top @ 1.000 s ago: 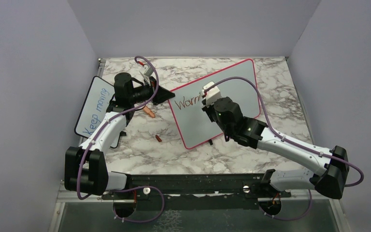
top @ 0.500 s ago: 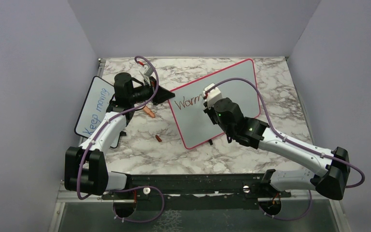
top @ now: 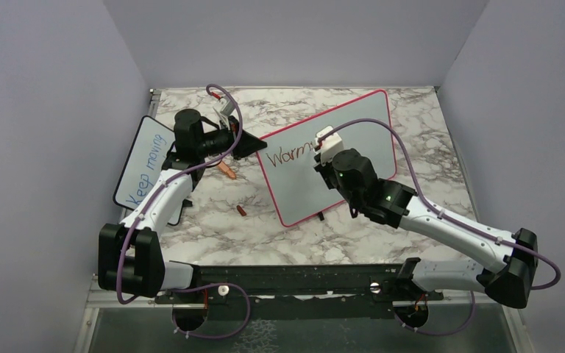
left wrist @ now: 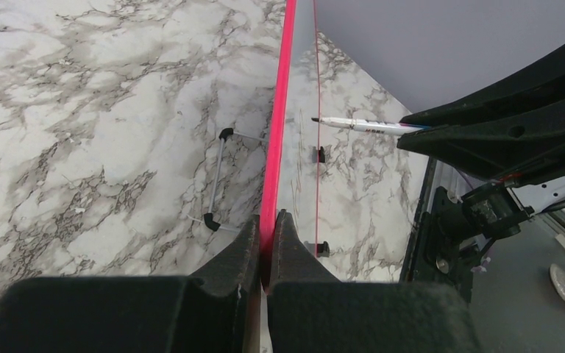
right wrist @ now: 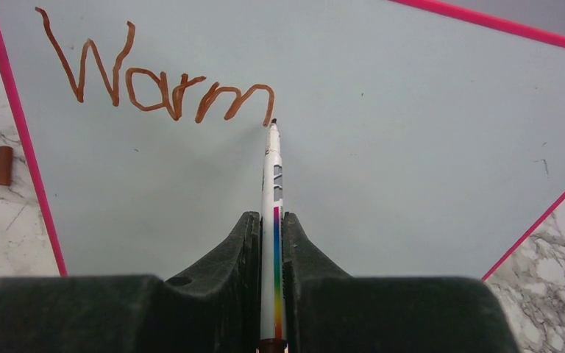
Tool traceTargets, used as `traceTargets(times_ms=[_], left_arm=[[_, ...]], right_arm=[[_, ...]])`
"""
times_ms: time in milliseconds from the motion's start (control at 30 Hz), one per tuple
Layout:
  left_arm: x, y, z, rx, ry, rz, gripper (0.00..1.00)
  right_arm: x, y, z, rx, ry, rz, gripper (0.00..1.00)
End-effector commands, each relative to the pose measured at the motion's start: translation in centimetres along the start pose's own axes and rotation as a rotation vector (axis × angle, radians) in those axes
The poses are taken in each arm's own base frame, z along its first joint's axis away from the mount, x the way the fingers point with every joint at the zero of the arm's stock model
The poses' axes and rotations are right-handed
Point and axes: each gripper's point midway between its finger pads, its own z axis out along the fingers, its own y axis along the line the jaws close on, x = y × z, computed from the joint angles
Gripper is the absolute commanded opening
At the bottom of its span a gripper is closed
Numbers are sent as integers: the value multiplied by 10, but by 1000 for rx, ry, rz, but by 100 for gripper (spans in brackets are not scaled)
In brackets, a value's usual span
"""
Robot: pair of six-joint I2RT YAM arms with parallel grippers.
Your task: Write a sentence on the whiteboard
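The whiteboard [top: 360,129], pink-red framed, stands tilted on the marble table. The sentence [top: 285,156] reads "Warm" in red-brown marker, and the same word [right wrist: 154,81] fills the upper left of the right wrist view. My right gripper [right wrist: 268,220] is shut on a white marker [right wrist: 273,184] with a rainbow stripe. The marker's tip touches the board at the end of the "m". My left gripper [left wrist: 266,220] is shut on the whiteboard's pink left edge [left wrist: 279,110]. From above, that left gripper [top: 246,145] sits at the board's upper-left corner.
A smaller board [top: 141,165] with blue "Keep moving" leans at the far left. A brown marker cap [top: 242,210] lies on the table left of the whiteboard, and shows again as a cap [right wrist: 3,165]. An orange-brown pen [top: 227,169] lies below the left gripper. Grey walls enclose the table.
The right gripper has slid rightward along the board with the marker, finishing the "m" of "Warm". The left arm has held still on the board's edge.
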Motion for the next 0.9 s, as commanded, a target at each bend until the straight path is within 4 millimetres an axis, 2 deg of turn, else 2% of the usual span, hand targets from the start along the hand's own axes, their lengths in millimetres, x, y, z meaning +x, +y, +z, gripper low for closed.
traceTargets(times_ms=[0,133,300,500,633,867], left_arm=[[8,9,0,-29,44,64,0],[8,9,-2,-35,60,74,0],[9,13,-2,-46,89,76,0],[15,13,-3,-38,129,79,0],[18,13,-3,-31,144,77,0],[22,13,-2,-20,162,64,0]], right_arm=[[-18,-10,-12,3,-73,-2,1],[-20,-17,-15,24,-83,-25,1],[-22,-36,-21,66,-98,-18,1],[-11,-54,-24,79,-79,21,0],[-6,-53,-22,58,-78,61,0],[-11,-43,-16,13,-115,88,0]])
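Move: The right hand holds the marker, its tip at the foot of the "m". The blank patch beside the "m" lies about 9 cm ahead of the hand, 2 cm right and 1 cm below. The "m" end is 8 cm ahead, 3 left, 3 below; the middle of "Warm" 7 ahead, 9 left; the board's right edge 12 ahead, 19 right, both about 3 lower. From the left hand the patch is some 18 cm right, 1 ahead, 3 below. The marker tip comes free of the board at the foot of the "m"; the right hand lifts roughly 3.5 cm, swings about 5 cm right over the blank patch beside the word, then dips a little, still gripping the marker. The left fingers keep pinching the board's upper left edge, staying in place while rolling slightly, left side up. ##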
